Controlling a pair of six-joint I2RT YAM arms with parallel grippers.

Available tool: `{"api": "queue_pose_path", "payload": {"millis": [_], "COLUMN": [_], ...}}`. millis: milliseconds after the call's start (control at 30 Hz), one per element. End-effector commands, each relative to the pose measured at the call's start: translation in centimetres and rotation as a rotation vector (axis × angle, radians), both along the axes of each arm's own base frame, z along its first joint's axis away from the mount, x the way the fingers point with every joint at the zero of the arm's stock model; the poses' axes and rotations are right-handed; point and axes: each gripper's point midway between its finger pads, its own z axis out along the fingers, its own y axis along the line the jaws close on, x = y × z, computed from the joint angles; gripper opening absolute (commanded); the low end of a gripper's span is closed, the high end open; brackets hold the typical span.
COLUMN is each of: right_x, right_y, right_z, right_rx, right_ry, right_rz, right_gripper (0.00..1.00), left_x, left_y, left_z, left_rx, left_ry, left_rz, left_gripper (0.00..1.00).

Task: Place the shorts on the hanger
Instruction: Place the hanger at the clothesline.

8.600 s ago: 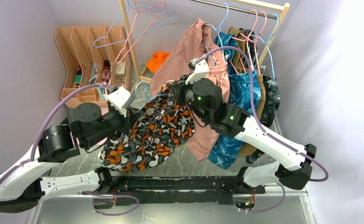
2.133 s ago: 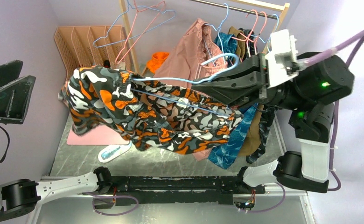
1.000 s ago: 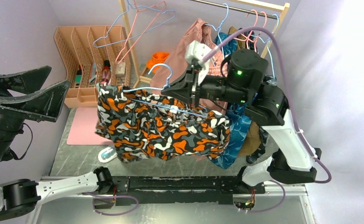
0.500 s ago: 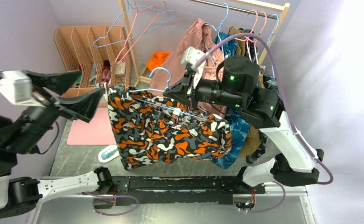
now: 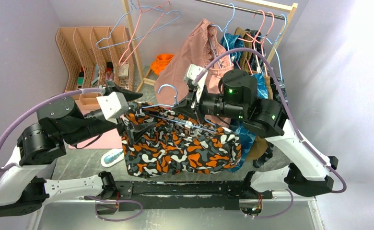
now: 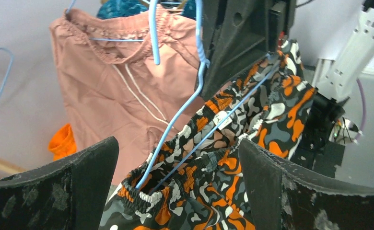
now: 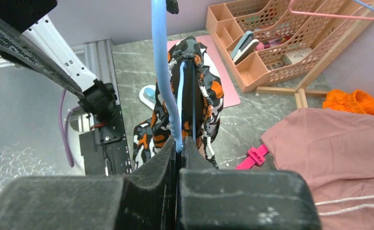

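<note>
The camouflage-print shorts (image 5: 180, 151) hang by the waistband from the light-blue hanger (image 5: 168, 91), above the table's middle. My right gripper (image 5: 189, 106) is shut on the hanger just below its hook. In the right wrist view the hanger (image 7: 162, 72) runs up from the closed jaws of my right gripper (image 7: 179, 146), with the shorts (image 7: 202, 96) draped over it. My left gripper (image 5: 142, 112) stands open at the waistband's left end. In the left wrist view my left gripper (image 6: 178, 187) has its wide-apart fingers on either side of the shorts (image 6: 252, 158) and the hanger (image 6: 175, 120), without touching them.
A dusty-pink garment (image 5: 199, 52) and a blue leaf-print one (image 5: 250, 91) hang on the rail (image 5: 252, 7) behind. A peach organiser rack (image 5: 91, 52) stands at the back left, with a pink and a blue hanger above it. A pink mat (image 5: 103, 139) and a small white object (image 5: 112, 157) lie on the table.
My left arm has swung in from the far left, and its open jaws now flank the waistband's left end. The right arm has brought hanger and shorts slightly lower and nearer.
</note>
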Motion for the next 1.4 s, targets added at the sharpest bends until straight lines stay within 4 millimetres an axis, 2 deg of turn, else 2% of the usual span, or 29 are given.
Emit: {"api": "queue_pose_path", "payload": {"millis": [0, 233, 367, 467, 567, 633, 700, 733, 867, 967, 1000, 1067, 1133, 1167, 1367], "right_x": [-1.2, -2.8, -3.4, -3.6, -4.0, -4.2, -4.3, -4.4, -4.4, -4.6, -4.6, -4.8, -4.9, -5.0, -5.4], "right_y": [-0.5, -0.4, -0.5, -0.5, -0.6, -0.7, -0.9, -1.1, -1.5, -1.8, -1.8, -1.9, -1.9, -1.9, -2.0], "right_z": [1.3, 1.2, 1.4, 1.2, 1.0, 0.7, 0.1, -0.1, -0.8, -0.9, -1.0, -1.0, -1.1, -1.3, -1.7], "right_rx": [0.062, 0.080, 0.088, 0.083, 0.078, 0.069, 0.054, 0.048, 0.032, 0.029, 0.028, 0.027, 0.022, 0.017, 0.007], "right_ry": [-0.003, 0.038, 0.048, 0.059, 0.071, 0.079, 0.084, 0.085, 0.083, 0.076, 0.078, 0.078, 0.084, 0.088, 0.142], "right_rz": [0.036, 0.108, 0.130, 0.139, 0.150, 0.158, 0.159, 0.159, 0.152, 0.154, 0.158, 0.165, 0.171, 0.173, 0.169], "right_gripper": [0.00, 0.00, 0.00, 0.00, 0.00, 0.00, 0.00, 0.00, 0.00, 0.00, 0.00, 0.00, 0.00, 0.00, 0.00], "left_x": [-1.5, -0.9, -0.6, -0.5, -0.3, -0.2, -0.3, -0.4, -1.1, -1.6, -1.7, -1.6, -1.5, -1.5, -1.0], "left_y": [-2.0, -4.4, -5.4, -5.9, -6.1, -6.1, -6.1, -6.0, -6.1, -6.2, -6.2, -6.3, -6.3, -6.3, -6.2], "left_z": [-1.7, -4.5, -5.6, -6.2, -6.5, -6.6, -6.4, -6.3, -6.1, -6.4, -6.4, -6.6, -6.5, -6.4, -6.2], "left_rx": [0.084, 0.176, 0.199, 0.212, 0.226, 0.230, 0.226, 0.222, 0.203, 0.200, 0.199, 0.198, 0.188, 0.178, 0.147], "left_ry": [-0.008, -0.011, -0.016, -0.020, -0.023, -0.023, -0.021, -0.020, 0.002, 0.023, 0.026, 0.031, 0.030, 0.028, 0.013], "left_rz": [-0.145, -0.199, -0.218, -0.229, -0.232, -0.234, -0.241, -0.250, -0.293, -0.328, -0.332, -0.332, -0.330, -0.327, -0.292], "left_gripper": [0.99, 0.99, 0.94, 0.84, 0.70, 0.59, 0.43, 0.39, 0.46, 0.44, 0.42, 0.30, 0.10, 0.08, 0.07]}}
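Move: The hanger with the shorts on it is held in the right hand; the bit of blue wire the left fingers will take lies about 3 cm ahead, 5 cm right and 5 cm below the open left hand, some 4 cm straight left of the right fingers, level with them. From the left hand, the hook is about 6 cm ahead, 6 cm right and 3 cm lower, and the right fingertips 3 cm ahead, 9 cm right, 5 cm lower. The left end of the waistband hangs about 10 cm below the left hand and 1 cm ahead, neither left nor right. The hanger, still pinched by the right hand, is drawn back about 5 cm, sinking a little and swinging slightly counter-clockwise. The left hand comes in to meet it, down some 7 cm and 6 cm right over the left shoulder of the wire, its left side tipping up and turning clockwise nearly 20 degrees; there its wide-open fingers shut in stages on the wire, left of the right fingers. ##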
